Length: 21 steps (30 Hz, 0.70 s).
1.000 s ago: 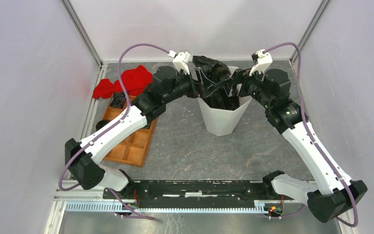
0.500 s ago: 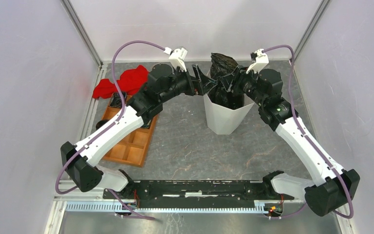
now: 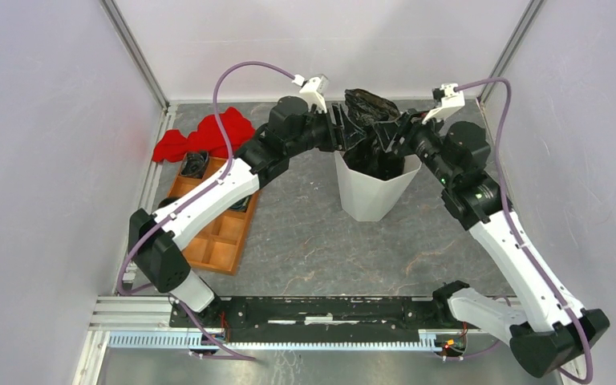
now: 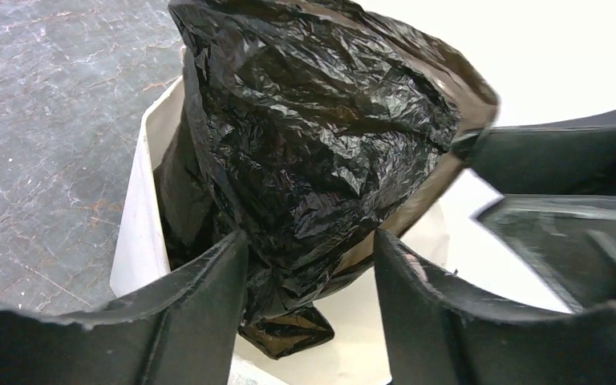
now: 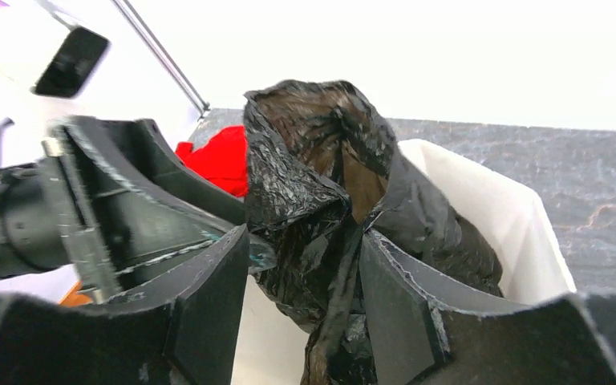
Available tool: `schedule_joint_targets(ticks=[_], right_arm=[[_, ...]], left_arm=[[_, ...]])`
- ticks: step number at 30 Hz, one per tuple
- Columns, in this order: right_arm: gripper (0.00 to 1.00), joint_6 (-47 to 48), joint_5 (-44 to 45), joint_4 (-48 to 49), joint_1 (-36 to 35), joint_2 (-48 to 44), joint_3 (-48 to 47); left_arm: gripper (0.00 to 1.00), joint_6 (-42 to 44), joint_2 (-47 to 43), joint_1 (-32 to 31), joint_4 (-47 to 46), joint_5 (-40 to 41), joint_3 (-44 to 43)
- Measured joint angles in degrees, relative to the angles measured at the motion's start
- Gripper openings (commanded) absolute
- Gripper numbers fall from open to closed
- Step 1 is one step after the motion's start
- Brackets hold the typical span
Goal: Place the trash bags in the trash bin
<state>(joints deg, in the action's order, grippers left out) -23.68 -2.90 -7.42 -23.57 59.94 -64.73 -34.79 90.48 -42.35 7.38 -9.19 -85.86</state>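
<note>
The white trash bin (image 3: 365, 196) stands mid-table with a crumpled black trash bag (image 3: 369, 104) bulging above its rim and hanging down inside. My left gripper (image 3: 342, 127) is at the bin's left rim. In the left wrist view its jaws (image 4: 309, 241) stand open around the bag's (image 4: 321, 120) lower bulge, over the bin (image 4: 140, 200). My right gripper (image 3: 391, 132) reaches in from the right rim. In the right wrist view it (image 5: 303, 234) is part open around a bunched fold of the bag (image 5: 313, 144) above the bin (image 5: 513, 216).
A red cloth (image 3: 204, 136) lies at the back left. An orange compartment tray (image 3: 216, 233) sits in front of it, with dark items (image 3: 195, 164) in its far cells, under the left arm. Enclosure walls ring the table.
The left arm has shifted slightly right at the bin's rim, and its jaws have narrowed. The right jaws have narrowed around the bag. The bag's top has shifted right.
</note>
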Motion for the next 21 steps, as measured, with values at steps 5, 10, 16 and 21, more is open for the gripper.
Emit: schedule_joint_targets(ticks=[5, 10, 16, 21], right_arm=[[0.66, 2.2, 2.8, -2.1, 0.0, -2.8, -3.2], [0.75, 5.1, 8.2, -5.5, 0.0, -5.0, -4.6], [0.82, 8.7, 12.5, -9.5, 0.0, -6.5, -3.8], [0.98, 12.2, 15.6, -16.2, 0.0, -3.9, -5.9]], left_arm=[[0.19, 0.1, 1.7, 0.0, 0.1, 0.5, -1.1], [0.03, 0.4, 1.8, 0.0, -0.3, 2.0, -1.0], [0.02, -0.5, -2.5, 1.4, -4.5, 0.8, 5.6], [0.02, -5.2, -5.5, 6.4, -9.6, -4.1, 10.7]])
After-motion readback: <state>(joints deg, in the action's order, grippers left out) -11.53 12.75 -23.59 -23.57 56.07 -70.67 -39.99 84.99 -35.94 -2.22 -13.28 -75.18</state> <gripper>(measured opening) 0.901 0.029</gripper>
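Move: The loose upper part of the trash bag stands between the two hands: its middle is about 4 cm to the left hand's right and 2 cm ahead, near its height. From the right hand it is some 4 cm to the left and 1 cm ahead. The trash bin holding it is about 6 cm right and 2 cm back of the left hand, its middle some 18 cm below; far left, 33 cm off, the wooden tray lies 9 cm back and the red cloth, 35 cm off, 12 cm farther out, both about 30 cm down. Easing about 1 cm forward, the left hand shuts its half-open fingers on the near-left edge of the bag, then carries the pinch some 4 cm left. Meanwhile the right hand arcs up about 4 cm and back down while going nearly 7 cm right, opening wide, turning clockwise about 15 degrees and rolling its left side down. ##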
